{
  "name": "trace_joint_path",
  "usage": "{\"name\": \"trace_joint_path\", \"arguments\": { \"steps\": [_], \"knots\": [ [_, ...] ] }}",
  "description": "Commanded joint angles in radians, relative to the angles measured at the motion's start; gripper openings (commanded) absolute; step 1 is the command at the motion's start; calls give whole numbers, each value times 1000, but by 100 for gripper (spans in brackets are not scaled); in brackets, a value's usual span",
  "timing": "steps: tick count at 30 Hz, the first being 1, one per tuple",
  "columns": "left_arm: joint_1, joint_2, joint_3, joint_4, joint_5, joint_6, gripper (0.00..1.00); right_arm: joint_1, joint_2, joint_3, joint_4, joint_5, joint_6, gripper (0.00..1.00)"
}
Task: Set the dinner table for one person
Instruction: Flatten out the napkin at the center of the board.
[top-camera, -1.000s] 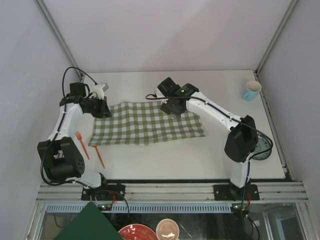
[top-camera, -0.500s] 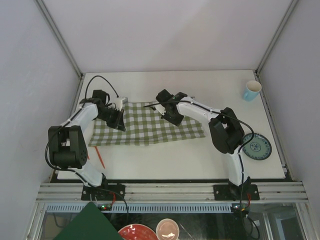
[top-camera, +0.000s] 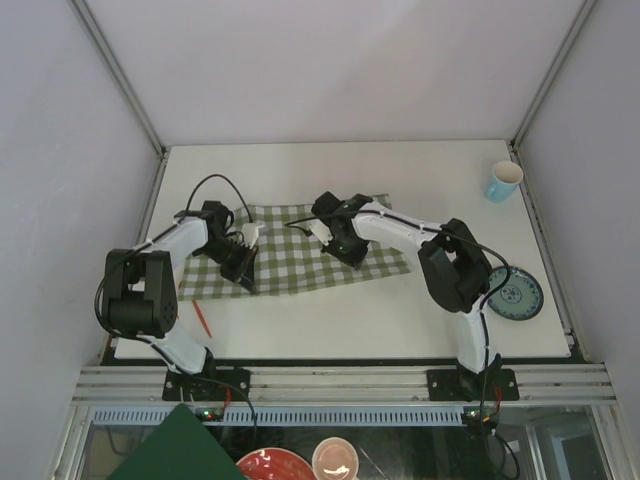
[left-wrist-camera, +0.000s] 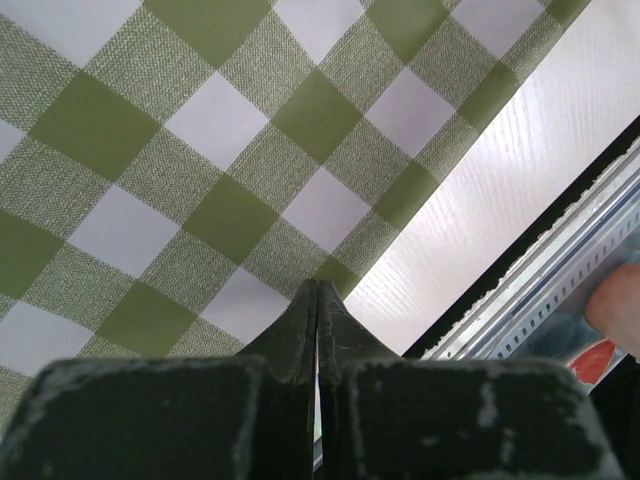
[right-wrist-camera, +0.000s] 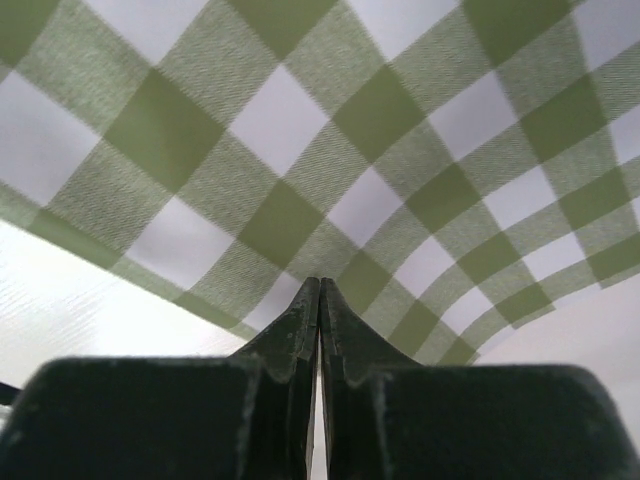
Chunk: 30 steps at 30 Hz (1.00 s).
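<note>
A green-and-white checked cloth (top-camera: 300, 262) lies spread on the off-white dinner table (top-camera: 400, 320). My left gripper (top-camera: 245, 272) is shut, its tips down on the cloth's near left part. In the left wrist view the shut jaws (left-wrist-camera: 317, 285) touch the cloth (left-wrist-camera: 200, 150) close to its edge, with bare table (left-wrist-camera: 520, 150) beyond. My right gripper (top-camera: 345, 250) is shut too, resting on the cloth's middle right. In the right wrist view its tips (right-wrist-camera: 319, 282) meet the cloth (right-wrist-camera: 380, 120), which lies wavy there. I see no fabric between either pair of fingers.
A light blue cup (top-camera: 505, 181) stands at the far right corner. A patterned plate (top-camera: 514, 293) lies at the right edge, partly behind the right arm. An orange utensil (top-camera: 201, 318) lies near the left arm. A red bowl (top-camera: 268, 465) sits below the table's front rail.
Both arms swept toward the near side across the cloth. The right gripper, open a second ago, has closed. The left stayed shut.
</note>
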Motion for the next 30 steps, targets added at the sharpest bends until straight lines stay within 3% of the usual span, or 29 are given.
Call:
{"name": "trace_joint_path", "arguments": {
  "steps": [1,22,30],
  "knots": [
    [-6,-31,-16,-21,-13,35,0,29,-64,-24,0,-29,31,0],
    [-32,-4,-11,-153,-74,134,0,54,-85,-128,22,-63,44,0],
    [-35,-63,1,-101,-115,104,0,51,-104,-139,25,-68,42,0]
  ]
}}
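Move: The napkin lies spread under both closed grippers, its middle about 9 cm ahead and 9 cm right of the left one, and about 3 cm ahead and 13 cm left of the right one. Its near edge runs some 2 cm behind the left fingertips and 5 cm behind the right. The red utensil sticks out about 10 cm left and 5 cm back of the left gripper; the plate is roughly 32 cm right and 7 cm back of the right gripper. Draw the right gripper, fingers shut and pointing down, back about 5 cm over the napkin towards its near edge, sinking some 2 cm so the tips bear on the cloth, and let its fingers tip slightly towards the base. Meanwhile ease the closed left gripper about 3 cm back and a little left to the same edge, staying low. ##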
